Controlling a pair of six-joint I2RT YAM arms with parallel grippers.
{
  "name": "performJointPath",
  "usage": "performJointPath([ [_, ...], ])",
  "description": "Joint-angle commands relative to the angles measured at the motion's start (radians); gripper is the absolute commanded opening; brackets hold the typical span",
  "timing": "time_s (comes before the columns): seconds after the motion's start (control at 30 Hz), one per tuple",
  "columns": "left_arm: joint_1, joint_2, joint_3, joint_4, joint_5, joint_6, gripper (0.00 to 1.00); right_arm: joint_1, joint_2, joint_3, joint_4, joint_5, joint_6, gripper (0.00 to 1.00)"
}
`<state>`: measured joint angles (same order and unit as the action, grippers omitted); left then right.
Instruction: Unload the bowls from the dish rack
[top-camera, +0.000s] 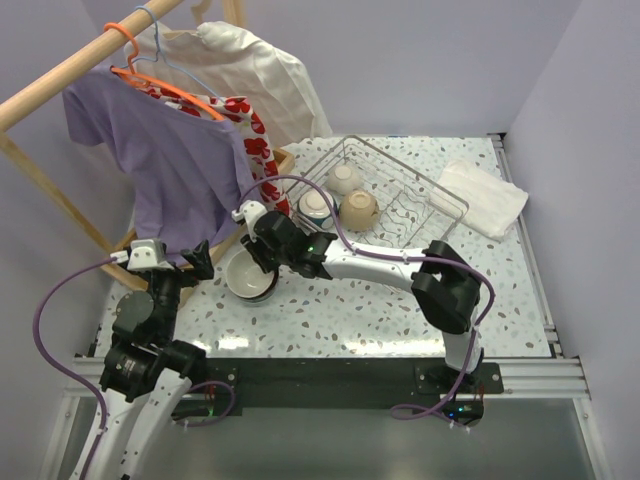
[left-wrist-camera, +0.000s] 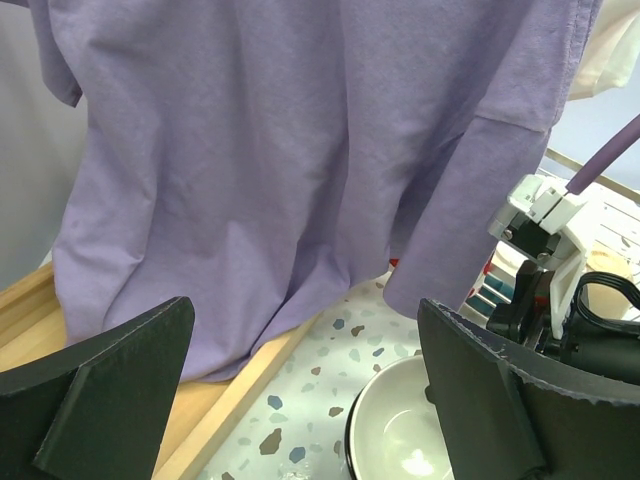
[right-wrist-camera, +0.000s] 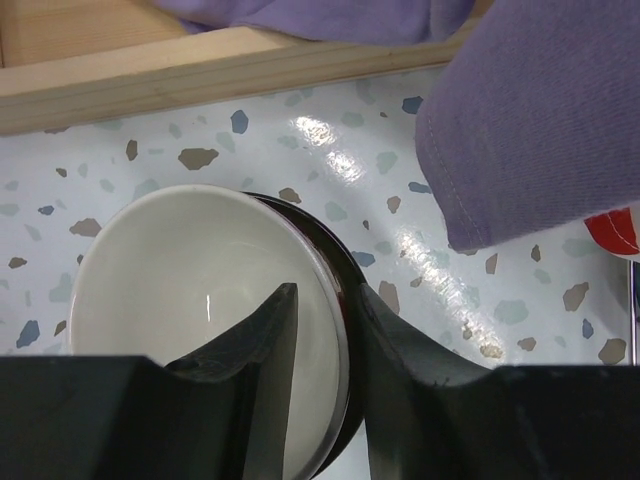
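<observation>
A white bowl (right-wrist-camera: 190, 270) sits nested inside a dark bowl (right-wrist-camera: 322, 240) on the speckled table, left of the dish rack (top-camera: 440, 190). My right gripper (right-wrist-camera: 330, 300) straddles the back right rim of this stack (top-camera: 248, 278), open. One finger is inside the white bowl with a gap to the rim, and the other is against the dark outer wall. Three more bowls stand in the rack: a white one (top-camera: 344, 178), a banded one (top-camera: 314, 206) and a beige one (top-camera: 359, 208). My left gripper (left-wrist-camera: 305, 305) hangs wide open and empty, left of the stack (left-wrist-camera: 400, 430).
A purple shirt (top-camera: 170, 160) hangs low from the wooden clothes rail (top-camera: 60, 75), close above the stack. The rail's wooden base (right-wrist-camera: 200, 70) runs just behind the bowls. A folded white cloth (top-camera: 485, 195) lies right of the rack.
</observation>
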<state>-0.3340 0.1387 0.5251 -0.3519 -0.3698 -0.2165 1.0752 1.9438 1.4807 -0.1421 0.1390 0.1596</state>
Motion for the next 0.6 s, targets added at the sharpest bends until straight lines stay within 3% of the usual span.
performJointPath([
  [0.0, 0.004, 0.013, -0.008, 0.051, 0.009, 0.020, 0.99, 0.003, -0.019, 0.013, 0.055, 0.013, 0.001, 0.34],
  [0.23, 0.004, 0.016, -0.005, 0.050, 0.009, 0.020, 0.99, 0.003, -0.032, 0.032, 0.007, 0.027, -0.008, 0.49],
  [0.43, 0.006, 0.019, -0.007, 0.051, 0.015, 0.022, 0.98, 0.002, -0.066, 0.043, -0.037, 0.060, -0.008, 0.53],
  [0.57, 0.006, 0.022, -0.013, 0.056, 0.028, 0.025, 0.99, 0.000, -0.124, 0.041, -0.073, 0.092, -0.009, 0.62],
])
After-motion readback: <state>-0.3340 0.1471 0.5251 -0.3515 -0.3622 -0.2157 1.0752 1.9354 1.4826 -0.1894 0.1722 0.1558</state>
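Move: The right fingers, already loosened, straddle the near rim of the white bowl. Its middle lies about 5 cm to that hand's left, 2 cm back and 4 cm lower. The dark bowl beneath it is 4 cm left, 2 cm back and 7 cm down, and the blue-and-white bowl in the dish rack sits roughly 15 cm ahead and 11 cm right. From the idle left hand the white bowl is about 6 cm ahead, 12 cm right and 17 cm below. Keep spreading the right fingers across the white bowl's rim, from about a third open to nearly 60 percent, one finger inside the bowl and the other outside. Hold the right hand in place over the stack at first, then let it ease about 1 cm to the right with barely any wrist turn. ##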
